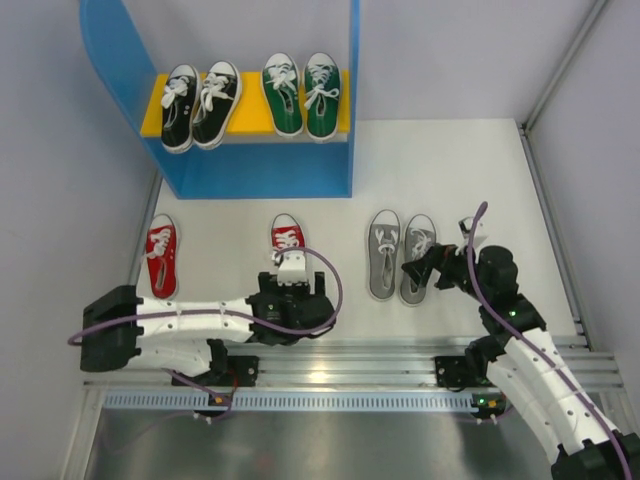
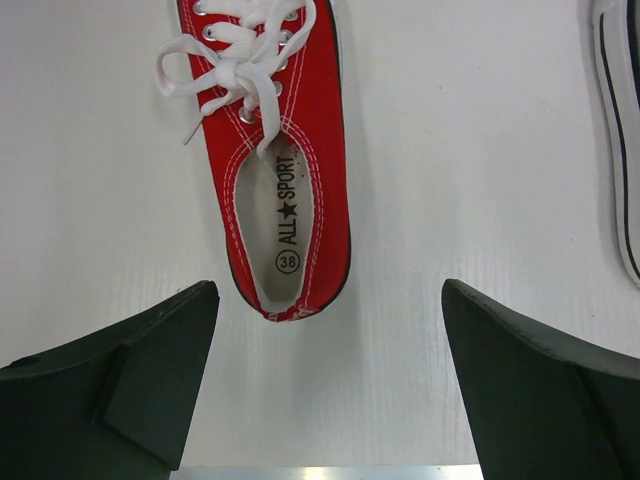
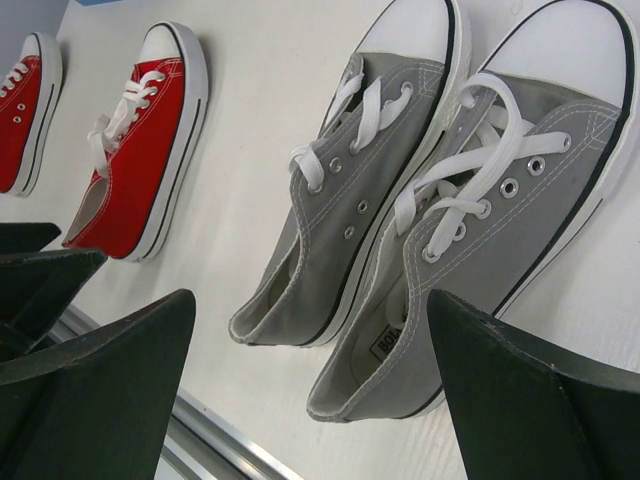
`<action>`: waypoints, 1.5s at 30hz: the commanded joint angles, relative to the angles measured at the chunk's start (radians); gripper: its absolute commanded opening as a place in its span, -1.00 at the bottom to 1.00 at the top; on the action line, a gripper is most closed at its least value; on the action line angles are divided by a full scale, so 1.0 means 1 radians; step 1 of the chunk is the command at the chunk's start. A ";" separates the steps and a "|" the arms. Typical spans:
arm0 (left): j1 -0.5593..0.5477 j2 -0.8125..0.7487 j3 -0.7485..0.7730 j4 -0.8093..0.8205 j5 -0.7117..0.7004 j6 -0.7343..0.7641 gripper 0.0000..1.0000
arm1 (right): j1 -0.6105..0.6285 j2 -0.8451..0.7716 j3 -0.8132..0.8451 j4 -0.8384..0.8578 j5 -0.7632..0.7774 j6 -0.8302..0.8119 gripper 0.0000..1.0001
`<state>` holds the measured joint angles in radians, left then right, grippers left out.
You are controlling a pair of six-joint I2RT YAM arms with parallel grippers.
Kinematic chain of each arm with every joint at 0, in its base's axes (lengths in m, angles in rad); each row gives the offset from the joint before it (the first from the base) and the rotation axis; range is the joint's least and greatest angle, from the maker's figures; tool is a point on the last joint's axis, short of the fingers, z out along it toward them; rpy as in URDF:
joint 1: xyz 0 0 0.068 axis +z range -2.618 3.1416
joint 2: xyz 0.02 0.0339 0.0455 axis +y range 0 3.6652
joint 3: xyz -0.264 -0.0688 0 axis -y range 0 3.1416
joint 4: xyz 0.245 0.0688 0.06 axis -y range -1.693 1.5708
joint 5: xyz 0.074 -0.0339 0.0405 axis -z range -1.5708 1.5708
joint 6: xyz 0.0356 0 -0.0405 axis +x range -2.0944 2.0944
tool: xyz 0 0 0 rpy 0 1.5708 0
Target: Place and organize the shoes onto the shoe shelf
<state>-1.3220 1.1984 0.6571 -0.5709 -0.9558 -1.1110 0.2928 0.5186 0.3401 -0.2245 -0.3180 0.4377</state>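
The blue shoe shelf [image 1: 250,180] holds a black pair [image 1: 200,105] and a green pair [image 1: 302,95] on its yellow board. One red shoe [image 1: 288,238] [image 2: 285,160] lies on the table just ahead of my left gripper [image 1: 291,268] [image 2: 328,296]. That gripper is open, with the shoe's heel at the mouth of the jaws and nothing gripped. The other red shoe [image 1: 160,262] [image 3: 25,100] lies far left. The grey pair [image 1: 400,255] [image 3: 350,200] stands side by side. My right gripper [image 1: 418,272] [image 3: 310,300] is open above the heel end of the right grey shoe.
The shelf's tall blue side panels [image 1: 110,50] rise at the back left. A metal rail [image 1: 400,365] runs along the table's near edge by the arm bases. A grey wall frame [image 1: 555,230] borders the right side.
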 commanded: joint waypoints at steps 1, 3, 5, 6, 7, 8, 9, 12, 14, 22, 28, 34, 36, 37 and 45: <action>-0.022 0.053 0.030 -0.063 -0.161 -0.157 0.97 | 0.016 -0.009 -0.003 0.034 0.007 -0.014 0.99; -0.022 0.079 0.007 -0.061 -0.172 -0.215 0.96 | 0.016 -0.008 0.000 0.028 0.008 -0.016 0.99; -0.023 0.079 -0.029 -0.061 -0.178 -0.280 0.97 | 0.016 -0.011 -0.001 0.025 0.008 -0.019 0.99; -0.023 0.078 -0.042 -0.061 -0.190 -0.294 0.97 | 0.017 -0.012 -0.003 0.025 0.008 -0.017 0.99; -0.022 0.076 -0.051 -0.063 -0.193 -0.308 0.97 | 0.016 -0.009 -0.003 0.025 0.008 -0.017 0.99; -0.022 0.070 -0.069 -0.057 -0.198 -0.331 0.97 | 0.016 -0.006 -0.004 0.027 0.008 -0.017 0.99; -0.022 0.069 -0.077 -0.053 -0.202 -0.342 0.97 | 0.016 -0.006 -0.003 0.028 0.007 -0.016 0.99; -0.022 0.084 -0.097 -0.028 -0.227 -0.346 0.97 | 0.016 0.006 -0.006 0.034 0.003 -0.014 0.99; -0.022 0.095 -0.112 0.020 -0.233 -0.296 0.97 | 0.017 0.012 -0.001 0.039 0.000 -0.010 0.99; -0.006 0.073 -0.237 0.532 -0.169 0.060 0.76 | 0.023 0.014 0.016 0.020 0.007 -0.014 0.99; 0.043 0.112 -0.257 0.663 -0.129 0.146 0.54 | 0.025 0.011 0.010 0.017 0.007 -0.014 0.99; 0.044 0.112 -0.255 0.648 -0.138 0.152 -1.00 | 0.026 0.008 0.008 0.013 0.008 -0.022 0.99; 0.044 0.112 -0.246 0.582 -0.143 0.117 -1.00 | 0.026 0.006 0.008 0.014 0.008 -0.021 0.99; 0.044 0.112 -0.241 0.573 -0.144 0.105 -1.00 | 0.025 0.004 0.005 0.017 0.010 -0.021 0.99; 0.038 -0.064 -0.108 0.208 -0.136 0.112 -1.00 | 0.025 -0.005 -0.001 0.017 0.013 -0.022 0.99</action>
<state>-1.2774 1.2308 0.4793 -0.2199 -1.0611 -1.0115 0.3012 0.5297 0.3401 -0.2306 -0.3145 0.4355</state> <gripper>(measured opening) 0.094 0.993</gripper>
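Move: The nearer red shoe lies with its heel almost under the open left gripper. Its middle is about 10 cm ahead, 2 cm left and 5 cm below. The other red shoe stands some 38 cm to the gripper's left and 10 cm ahead. The left grey shoe is about 26 cm to its right and 10 cm ahead, with the right grey shoe roughly 10 cm beyond that. From the right hand, the nearer red shoe is about 38 cm left, 3 cm ahead and 9 cm below. Bring the left gripper down about 4 cm over the nearer red shoe's heel, first swinging some 3 cm left, then back right and edging forward 2 to 3 cm while the fingertips tilt up about 10 degrees. Close the wide-open fingers to pinch the collar by the heel, hold, then start up by nearly 2 cm. ##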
